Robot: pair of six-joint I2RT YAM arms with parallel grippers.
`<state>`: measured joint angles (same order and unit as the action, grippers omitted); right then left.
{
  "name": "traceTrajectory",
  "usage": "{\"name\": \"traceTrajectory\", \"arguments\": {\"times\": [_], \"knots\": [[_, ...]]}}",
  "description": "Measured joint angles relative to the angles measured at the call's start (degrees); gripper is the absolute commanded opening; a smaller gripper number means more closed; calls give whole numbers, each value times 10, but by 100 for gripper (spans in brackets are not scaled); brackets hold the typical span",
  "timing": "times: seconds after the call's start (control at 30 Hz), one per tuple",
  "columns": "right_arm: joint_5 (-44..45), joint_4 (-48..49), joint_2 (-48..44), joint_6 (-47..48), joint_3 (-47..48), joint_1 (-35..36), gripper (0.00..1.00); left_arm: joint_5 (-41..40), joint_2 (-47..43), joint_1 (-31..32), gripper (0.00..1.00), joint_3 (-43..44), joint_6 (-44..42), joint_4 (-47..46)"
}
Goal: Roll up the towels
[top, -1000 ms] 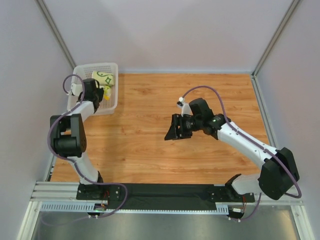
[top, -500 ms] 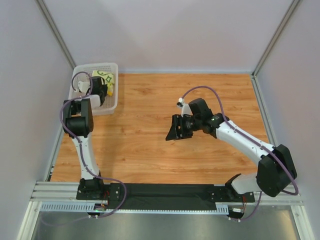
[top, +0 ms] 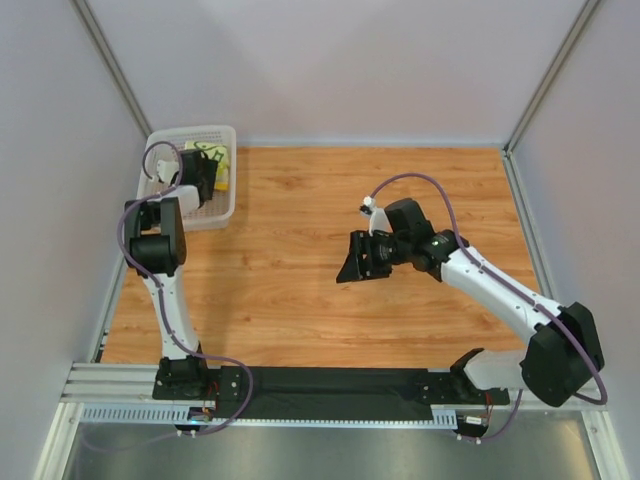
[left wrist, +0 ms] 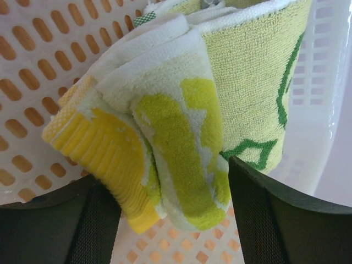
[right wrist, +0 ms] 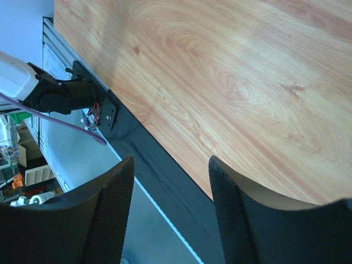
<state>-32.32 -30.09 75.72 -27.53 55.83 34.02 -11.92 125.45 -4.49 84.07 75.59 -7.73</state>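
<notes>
Both towels lie rolled in the white mesh basket (top: pixel 170 140) at the table's far left. The cream towel with green lines (left wrist: pixel 258 82) lies behind the towel with yellow-green blotches and a yellow edge (left wrist: pixel 176 137). My left gripper (left wrist: pixel 170 179) reaches into the basket, jaws open wide on either side of the blotched roll. From above, the left gripper (top: pixel 204 170) covers most of the rolls; the green-lined towel (top: pixel 214 153) and the blotched towel (top: pixel 223 180) peek out. My right gripper (top: pixel 348 268) hovers open and empty over the table's middle.
The basket's wall (left wrist: pixel 33 82) stands close behind and to the right of the rolls. In the right wrist view the right gripper (right wrist: pixel 170 162) looks down at the wooden table (right wrist: pixel 247 71) and the black base rail (right wrist: pixel 154 159). Grey walls enclose the table.
My left arm reached deeper into the basket, and its jaws have opened from a tight grip, letting go of the blotched towel. The right arm drifted slightly to the right.
</notes>
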Motion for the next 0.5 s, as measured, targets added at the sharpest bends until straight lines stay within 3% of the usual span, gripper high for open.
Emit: {"name": "traceTrajectory", "arguments": {"times": [0.5], "knots": [[14, -41, -70, 5, -7, -1, 60, -18, -118, -1, 83, 0, -14, 158]]}}
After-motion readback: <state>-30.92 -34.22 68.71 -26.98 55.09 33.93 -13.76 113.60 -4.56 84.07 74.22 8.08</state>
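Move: The yellow towel, already released in the basket, lies just under the open left fingers, about 2 cm ahead, 1 cm to the right and 3 cm below. The green-patterned roll lies beyond it, some 7 cm ahead of the hand, 1 cm to the left and 3 cm lower; the basket's middle is about 3 cm left, 1 cm back and 4 cm down. From the right hand the yellow towel is roughly 37 cm ahead, 38 cm left and 12 cm lower. The left hand backs out from the freed yellow towel with its fingers staying wide open, first easing back towards the base, then rising more steeply, in all about 6 cm up and 4 cm back, with the fingers tipping only slightly further down. Meanwhile the empty right hand, its fingers still half open over the bare table, drifts about 2 cm up and a little back and to its right. ##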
